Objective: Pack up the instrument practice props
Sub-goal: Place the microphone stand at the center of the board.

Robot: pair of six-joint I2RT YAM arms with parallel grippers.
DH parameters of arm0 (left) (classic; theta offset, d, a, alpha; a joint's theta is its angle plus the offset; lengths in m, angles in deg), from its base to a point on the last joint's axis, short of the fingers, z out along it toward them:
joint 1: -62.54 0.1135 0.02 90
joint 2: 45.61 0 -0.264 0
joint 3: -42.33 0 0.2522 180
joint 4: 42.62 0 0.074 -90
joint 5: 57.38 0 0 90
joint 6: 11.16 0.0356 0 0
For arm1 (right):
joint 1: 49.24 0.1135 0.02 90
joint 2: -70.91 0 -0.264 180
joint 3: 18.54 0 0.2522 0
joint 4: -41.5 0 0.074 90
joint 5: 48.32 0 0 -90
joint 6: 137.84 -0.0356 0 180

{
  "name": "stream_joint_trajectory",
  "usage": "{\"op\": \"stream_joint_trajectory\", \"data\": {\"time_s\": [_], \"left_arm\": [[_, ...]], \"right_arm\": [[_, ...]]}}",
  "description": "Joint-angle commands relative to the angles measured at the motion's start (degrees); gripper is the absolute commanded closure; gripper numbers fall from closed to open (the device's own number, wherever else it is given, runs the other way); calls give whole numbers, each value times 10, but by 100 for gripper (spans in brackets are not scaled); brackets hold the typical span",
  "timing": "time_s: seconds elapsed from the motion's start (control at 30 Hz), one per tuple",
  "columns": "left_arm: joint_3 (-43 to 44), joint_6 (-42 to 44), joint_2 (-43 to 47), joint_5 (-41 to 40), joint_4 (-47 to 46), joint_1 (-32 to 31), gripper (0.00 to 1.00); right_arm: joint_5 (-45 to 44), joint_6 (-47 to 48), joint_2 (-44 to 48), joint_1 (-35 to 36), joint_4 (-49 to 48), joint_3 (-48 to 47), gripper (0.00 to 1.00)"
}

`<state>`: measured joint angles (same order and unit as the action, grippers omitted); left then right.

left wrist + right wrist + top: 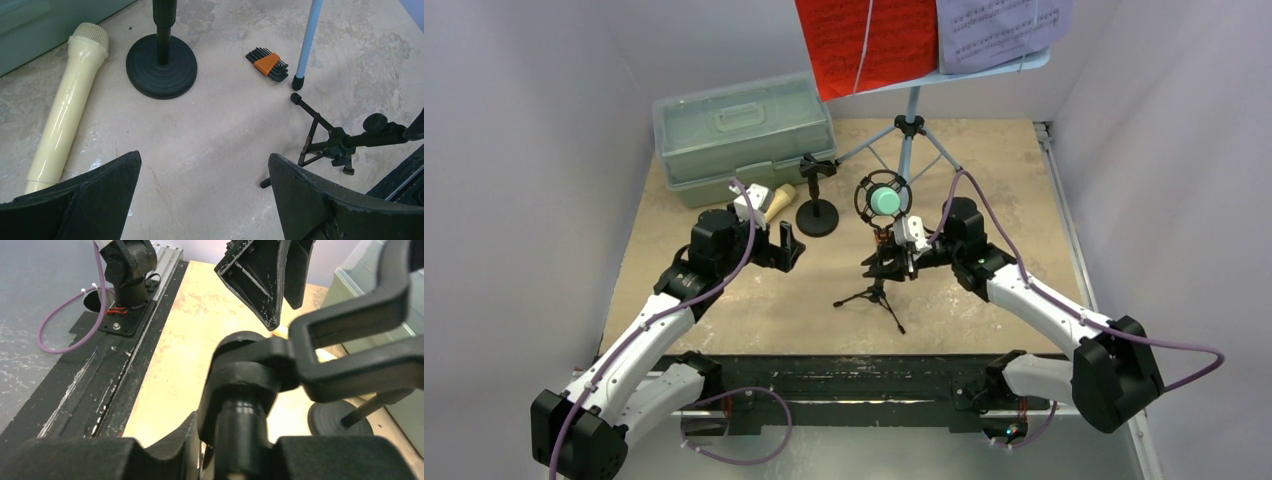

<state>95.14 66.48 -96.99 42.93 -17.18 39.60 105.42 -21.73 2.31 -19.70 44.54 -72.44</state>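
The teal microphone sits in the ring top of the black tripod mic holder, whose feet rest on the table. My right gripper stands round its stem, jaws slightly open with a thin gap on one side. My left gripper hovers wide open and empty over bare table. The tan microphone lies to its left beside the round-base mic holder. At the back stands the light-blue music rack with a red sheet and a purple sheet.
A pale green plastic case with its lid down stands at the back left against the wall. A folded hex key set lies near a rack leg. Grey walls close in the table on both sides.
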Motion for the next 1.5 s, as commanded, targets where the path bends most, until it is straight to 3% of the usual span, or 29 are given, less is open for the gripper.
{"op": "stream_joint_trajectory", "data": {"time_s": [0.0,0.3,0.5,0.73,0.87,1.47], "left_arm": [[-1,10,8,10,-17,4,1],[-1,9,10,18,-18,4,1],[-2,7,16,33,-22,3,1],[-4,-1,26,56,-35,4,1],[-5,-5,31,63,-40,4,0],[-5,-31,43,70,-50,4,0]], "right_arm": [[-5,15,8,-2,-4,0,68],[-22,57,21,-19,61,-9,23],[-36,94,32,-48,141,-26,6],[-45,283,24,-60,382,-92,3],[-67,332,43,-61,469,-96,2],[-91,325,170,-168,556,-69,1]]}}
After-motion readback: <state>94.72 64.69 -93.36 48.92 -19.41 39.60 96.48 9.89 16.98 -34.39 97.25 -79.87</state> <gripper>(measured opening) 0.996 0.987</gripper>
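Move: The microphone stand's pole is right between the right hand's fingers, its tripod feet on the table roughly 20 cm below. The music stand's near foot lies about 8 cm ahead of this hand and 5 cm to its right, the hex key set some 13 cm ahead and 1 cm right, and the black desk stand about 19 cm ahead and 13 cm left. For the left hand, the microphone stand's pole is some 17 cm to the right and 4 cm back. The microphone stand is let go: the right fingers, already slightly parted around its pole, spread wide while the hand eases a little forward, then it draws off to the right, about 10 cm in all, sinking slightly, the fingers tipping down nearly 20 degrees and swinging slightly clockwise. The left hand, empty and open, lifts some 2.5 cm and backs slightly away to the right. ##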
